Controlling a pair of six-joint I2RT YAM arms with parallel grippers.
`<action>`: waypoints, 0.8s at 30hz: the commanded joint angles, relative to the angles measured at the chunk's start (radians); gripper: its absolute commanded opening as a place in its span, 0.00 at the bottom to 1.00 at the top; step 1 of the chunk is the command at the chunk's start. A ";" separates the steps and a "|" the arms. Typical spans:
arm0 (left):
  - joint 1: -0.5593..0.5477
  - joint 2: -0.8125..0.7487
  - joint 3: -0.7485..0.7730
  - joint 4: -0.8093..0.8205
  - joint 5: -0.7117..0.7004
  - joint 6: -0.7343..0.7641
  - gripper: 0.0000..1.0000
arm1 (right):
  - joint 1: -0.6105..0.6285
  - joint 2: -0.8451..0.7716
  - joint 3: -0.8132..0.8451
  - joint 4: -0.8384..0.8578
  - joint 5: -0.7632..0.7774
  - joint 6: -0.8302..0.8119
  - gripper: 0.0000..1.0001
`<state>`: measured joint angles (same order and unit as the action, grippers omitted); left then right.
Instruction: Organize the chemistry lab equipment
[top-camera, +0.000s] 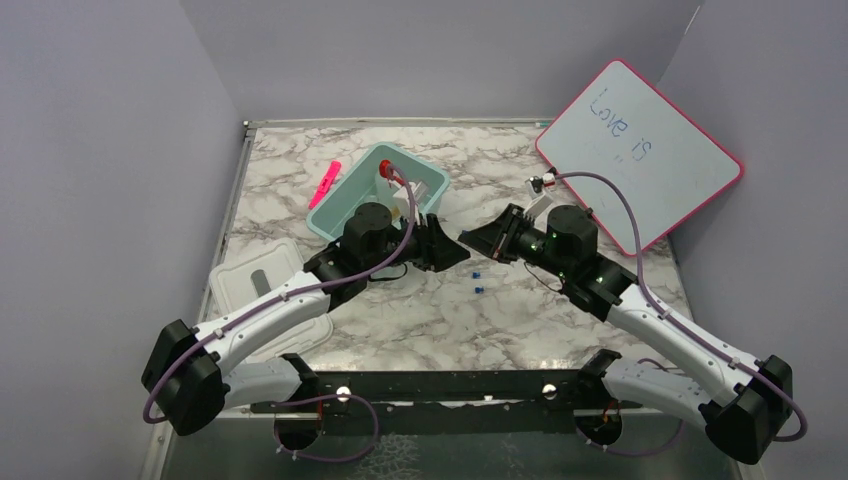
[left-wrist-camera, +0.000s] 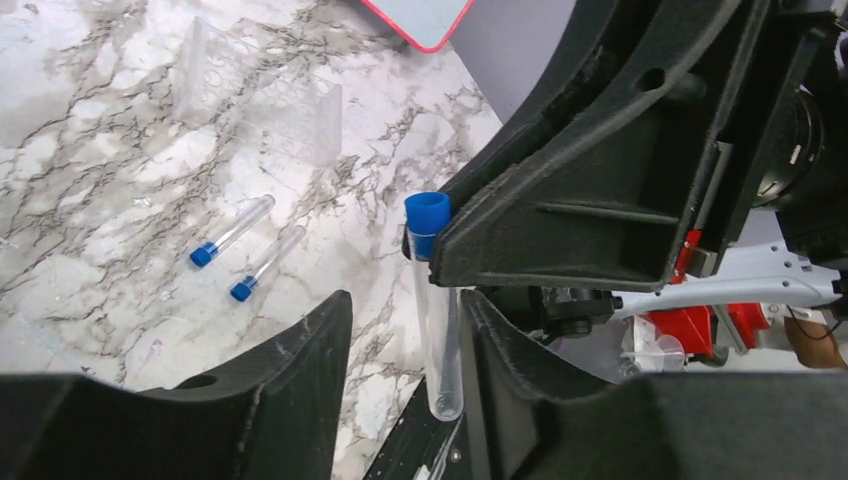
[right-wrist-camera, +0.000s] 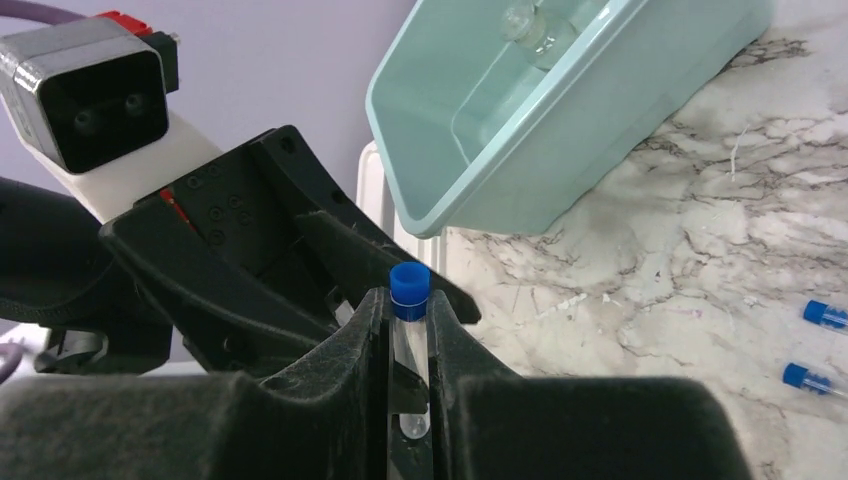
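A clear test tube (right-wrist-camera: 409, 345) with a blue cap (right-wrist-camera: 409, 283) is pinched upright between the fingers of my right gripper (right-wrist-camera: 410, 315), which is shut on it above the table's middle. My left gripper (left-wrist-camera: 405, 340) faces it, jaws open around the same tube (left-wrist-camera: 437, 330). The tube rests against the left gripper's right finger, with a gap to the other finger. Two more blue-capped tubes (left-wrist-camera: 232, 230) (left-wrist-camera: 268, 263) lie on the marble. The red-bulbed dropper (top-camera: 385, 167) and a small glass vessel (right-wrist-camera: 530, 25) sit in the teal bin (top-camera: 345, 205).
A clear plastic rack (left-wrist-camera: 260, 100) lies on the marble beyond the loose tubes. The pink marker (top-camera: 326, 183) lies left of the bin. The pink-framed whiteboard (top-camera: 640, 150) leans at the back right. A white lid (top-camera: 262, 275) lies at the left.
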<state>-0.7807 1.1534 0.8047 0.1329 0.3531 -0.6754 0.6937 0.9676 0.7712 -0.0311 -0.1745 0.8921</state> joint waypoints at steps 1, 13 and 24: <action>-0.008 0.011 0.010 0.036 -0.018 -0.005 0.42 | -0.002 -0.012 -0.003 0.086 -0.048 0.027 0.11; -0.015 -0.014 0.074 -0.046 0.104 0.274 0.09 | -0.002 -0.022 0.095 -0.068 -0.054 -0.055 0.26; -0.014 -0.067 0.222 -0.254 0.222 0.553 0.09 | -0.002 0.029 0.328 -0.370 -0.151 -0.195 0.47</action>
<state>-0.7921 1.1122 0.9627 -0.0364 0.4995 -0.2604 0.6918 0.9665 1.0241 -0.2680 -0.2390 0.7769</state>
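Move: The test tube, still upright in the right fingers, stands between the left hand's open pads, its middle within about 1 cm of that hand point. From the right hand, gripping just under the blue cap, its middle is some 3 cm straight below. Counted from the left hand, the two loose tubes lie about 8 cm right, 5 cm ahead and 24 cm down; the teal box is some 20 cm ahead, 16 cm left and 18 cm lower. Nearly in place at first, the left hand closes its fingers on the test tube's glass below the cap while the right keeps its hold, then the right fingers open and let go. Both hands meanwhile climb, the left about 5 cm and the right about 6 cm, easing back a little; the left wrist rolls some 25 degrees, leaning the cap end back towards the bases. ##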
